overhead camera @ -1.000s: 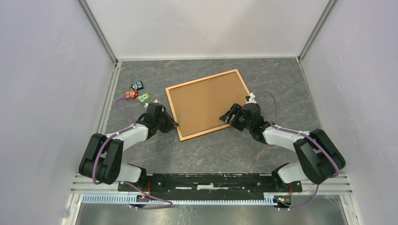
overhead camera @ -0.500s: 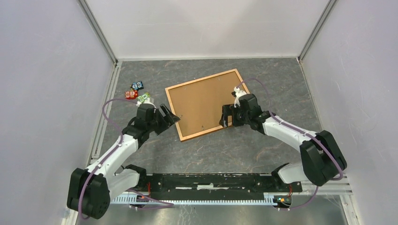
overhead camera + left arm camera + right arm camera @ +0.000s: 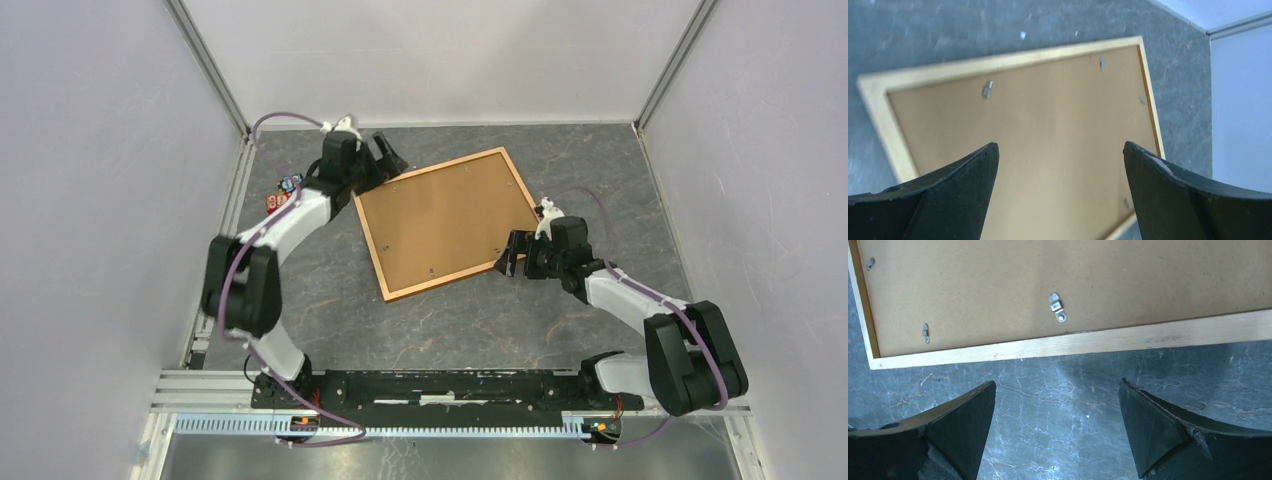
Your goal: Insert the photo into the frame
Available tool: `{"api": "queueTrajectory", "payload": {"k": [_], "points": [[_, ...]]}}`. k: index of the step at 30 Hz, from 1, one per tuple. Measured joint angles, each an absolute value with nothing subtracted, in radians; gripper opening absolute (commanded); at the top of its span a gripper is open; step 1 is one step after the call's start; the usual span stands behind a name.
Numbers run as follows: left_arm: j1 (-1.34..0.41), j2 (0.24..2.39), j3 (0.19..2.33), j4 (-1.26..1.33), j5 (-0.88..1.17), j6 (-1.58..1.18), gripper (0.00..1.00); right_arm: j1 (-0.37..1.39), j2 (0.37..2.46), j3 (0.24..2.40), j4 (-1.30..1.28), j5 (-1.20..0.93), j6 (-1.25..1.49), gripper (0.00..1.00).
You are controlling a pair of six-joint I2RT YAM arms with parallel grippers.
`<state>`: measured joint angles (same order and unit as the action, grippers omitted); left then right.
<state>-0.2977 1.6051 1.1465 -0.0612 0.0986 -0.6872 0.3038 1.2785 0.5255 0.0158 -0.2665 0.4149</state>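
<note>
The frame lies back-up on the grey table, showing a brown fibreboard back with a thin light wooden rim. The photo is out of view. My left gripper hovers open at the frame's far left corner; in the left wrist view the fibreboard fills the space between its fingers. Just off the frame's near right edge my right gripper is open over bare table. In the right wrist view the rim and a metal clip lie ahead of its fingertips.
Small coloured toys sit at the far left, partly behind the left arm. White enclosure walls stand on three sides, with a metal rail along the left edge. More small clips dot the frame's back.
The left arm swung from the frame's near left edge up to its far left corner, its jaws opening. The right gripper opened and drew back to the right, off the frame's near edge.
</note>
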Motion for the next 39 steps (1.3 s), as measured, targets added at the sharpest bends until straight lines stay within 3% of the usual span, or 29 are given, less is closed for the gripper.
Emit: {"api": "queueTrajectory", "payload": {"k": [6,14,20,28,39], "points": [[-0.274,1.968,1.477,0.009,0.156,-0.585,1.0,0.246,1.323,0.483,0.102,-0.323,0.455,0.98],[-0.252,2.326,1.921,-0.13,0.177,-0.529,1.0,0.225,1.367,0.448,0.237,-0.381,0.509,0.98],[-0.246,2.413,2.016,-0.266,0.182,-0.56,1.0,0.225,1.395,0.447,0.293,-0.383,0.553,0.98],[-0.241,2.285,1.746,-0.218,0.214,-0.655,1.0,0.224,1.416,0.447,0.335,-0.33,0.632,0.98],[-0.305,1.802,1.011,-0.004,0.147,-0.767,0.95,0.195,1.57,0.622,0.303,-0.173,0.529,0.98]]}}
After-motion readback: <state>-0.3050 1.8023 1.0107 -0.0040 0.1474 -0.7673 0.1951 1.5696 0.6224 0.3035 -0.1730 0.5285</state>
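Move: The left hand hangs some 16 cm above the frame's level, with the nearest stretch of the far bar about 8 cm ahead; the far-left corner is 4 cm ahead and 8 cm left, the backing board's centre 2 cm back and 13 cm right. From the right hand, about 4 cm lower, the near bar is 3 cm ahead, a metal clip 5 cm ahead and 3 cm left, the board's centre 12 cm ahead and 13 cm left. The open left hand reaches about 17 cm forward over the far bar, sinks beyond it and sweeps back some 20 cm, its left finger hooking the bar's outer side, wrist tipping down. Meanwhile the open right hand dips slightly, rolls its left side up and back again, and pushes 8 cm forward, drifting right, its right finger against the near bar's outer side. ##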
